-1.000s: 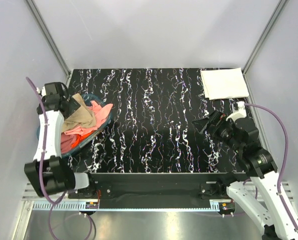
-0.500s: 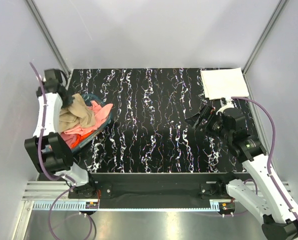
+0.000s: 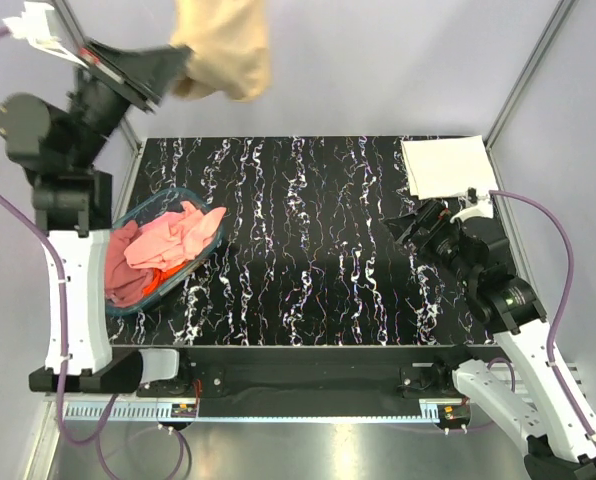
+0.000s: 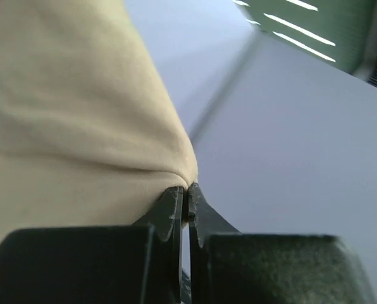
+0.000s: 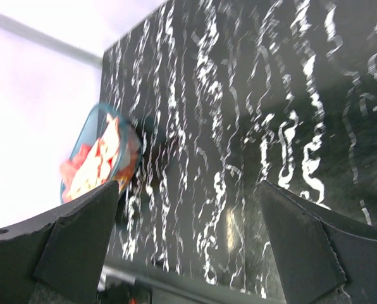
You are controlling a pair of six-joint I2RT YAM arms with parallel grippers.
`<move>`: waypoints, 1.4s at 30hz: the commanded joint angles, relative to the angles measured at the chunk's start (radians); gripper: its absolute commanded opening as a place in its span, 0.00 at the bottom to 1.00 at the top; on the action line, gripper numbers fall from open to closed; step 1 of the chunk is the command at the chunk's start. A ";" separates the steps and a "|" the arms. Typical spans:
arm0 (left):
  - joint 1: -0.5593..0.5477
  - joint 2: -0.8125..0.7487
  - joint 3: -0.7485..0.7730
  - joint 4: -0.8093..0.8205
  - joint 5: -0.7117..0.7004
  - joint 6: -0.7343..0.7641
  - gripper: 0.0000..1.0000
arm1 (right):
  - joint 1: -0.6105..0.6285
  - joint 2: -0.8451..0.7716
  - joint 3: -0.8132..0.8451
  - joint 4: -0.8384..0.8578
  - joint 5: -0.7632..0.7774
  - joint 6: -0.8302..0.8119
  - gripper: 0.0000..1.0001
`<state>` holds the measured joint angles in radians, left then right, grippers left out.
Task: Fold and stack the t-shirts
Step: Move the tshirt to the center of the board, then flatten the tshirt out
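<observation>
High above the table's back left corner, my left gripper is shut on a fold of the tan t-shirt. The shirt hangs bunched from the closed fingertips and fills the left of the left wrist view as tan t-shirt cloth. Pink and red t-shirts lie heaped in the blue basket at the left. A folded white t-shirt lies at the back right corner. My right gripper hovers open over the right side of the table, with nothing between its fingers.
The black marbled table runs between pale side walls with metal posts at the back corners. In the right wrist view the basket shows far off at the table's left edge.
The left gripper shut on the tan t-shirt in the basket and lifted it high up and back. The right gripper shifted only slightly and stayed open.
</observation>
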<state>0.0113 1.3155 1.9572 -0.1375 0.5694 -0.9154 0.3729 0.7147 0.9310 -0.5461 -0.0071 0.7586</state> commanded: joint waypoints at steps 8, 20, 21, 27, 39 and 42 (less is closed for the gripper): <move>-0.238 -0.018 -0.865 0.000 0.090 0.033 0.12 | 0.004 0.009 0.016 -0.137 0.343 0.010 1.00; -0.422 0.079 -0.907 -0.293 -0.319 0.300 0.53 | 0.006 0.333 -0.138 0.015 0.210 0.068 0.92; -0.445 0.076 -0.900 -0.313 -0.351 0.325 0.54 | 0.004 0.376 -0.124 0.038 0.184 0.052 0.90; -0.615 0.050 -1.026 -0.349 -0.407 0.290 0.58 | -0.046 0.618 0.003 0.155 0.250 0.039 0.70; -0.864 0.062 -1.198 -0.347 -0.598 0.240 0.70 | -0.230 1.023 0.049 0.460 -0.033 0.030 0.61; -0.890 0.148 -1.189 -0.326 -0.609 0.250 0.69 | -0.236 1.033 0.052 0.489 -0.045 0.019 0.45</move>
<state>-0.8532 1.4025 0.7467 -0.5144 0.0250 -0.6746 0.1467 1.7363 0.9535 -0.1284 -0.0021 0.8001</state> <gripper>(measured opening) 0.692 0.505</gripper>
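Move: High above the board, the left hand holds the tan t-shirt, bunched roughly 10 cm beyond its fingers and a little to the right. The board's center lies some 62 cm below this hand, about 4 cm ahead and 17 to the right; the bin of t-shirts is about 17 cm left, 4 ahead and 59 below. From the right hand, the tan t-shirt is about 16 cm ahead, 27 left and 35 above; the folded white cloth is some 36 ahead, 13 right and 28 below. Whipping the t-shirt down about 50 cm while swinging some 10 cm right, the left hand tips its fingers steeply down and opens to let go, then draws back about 15 cm and lower to hover open over the cloth's near end. The right hand drifts right, then drops about 26 cm and reaches forward 16, tilting down and half closing about the cloth's right corner. ##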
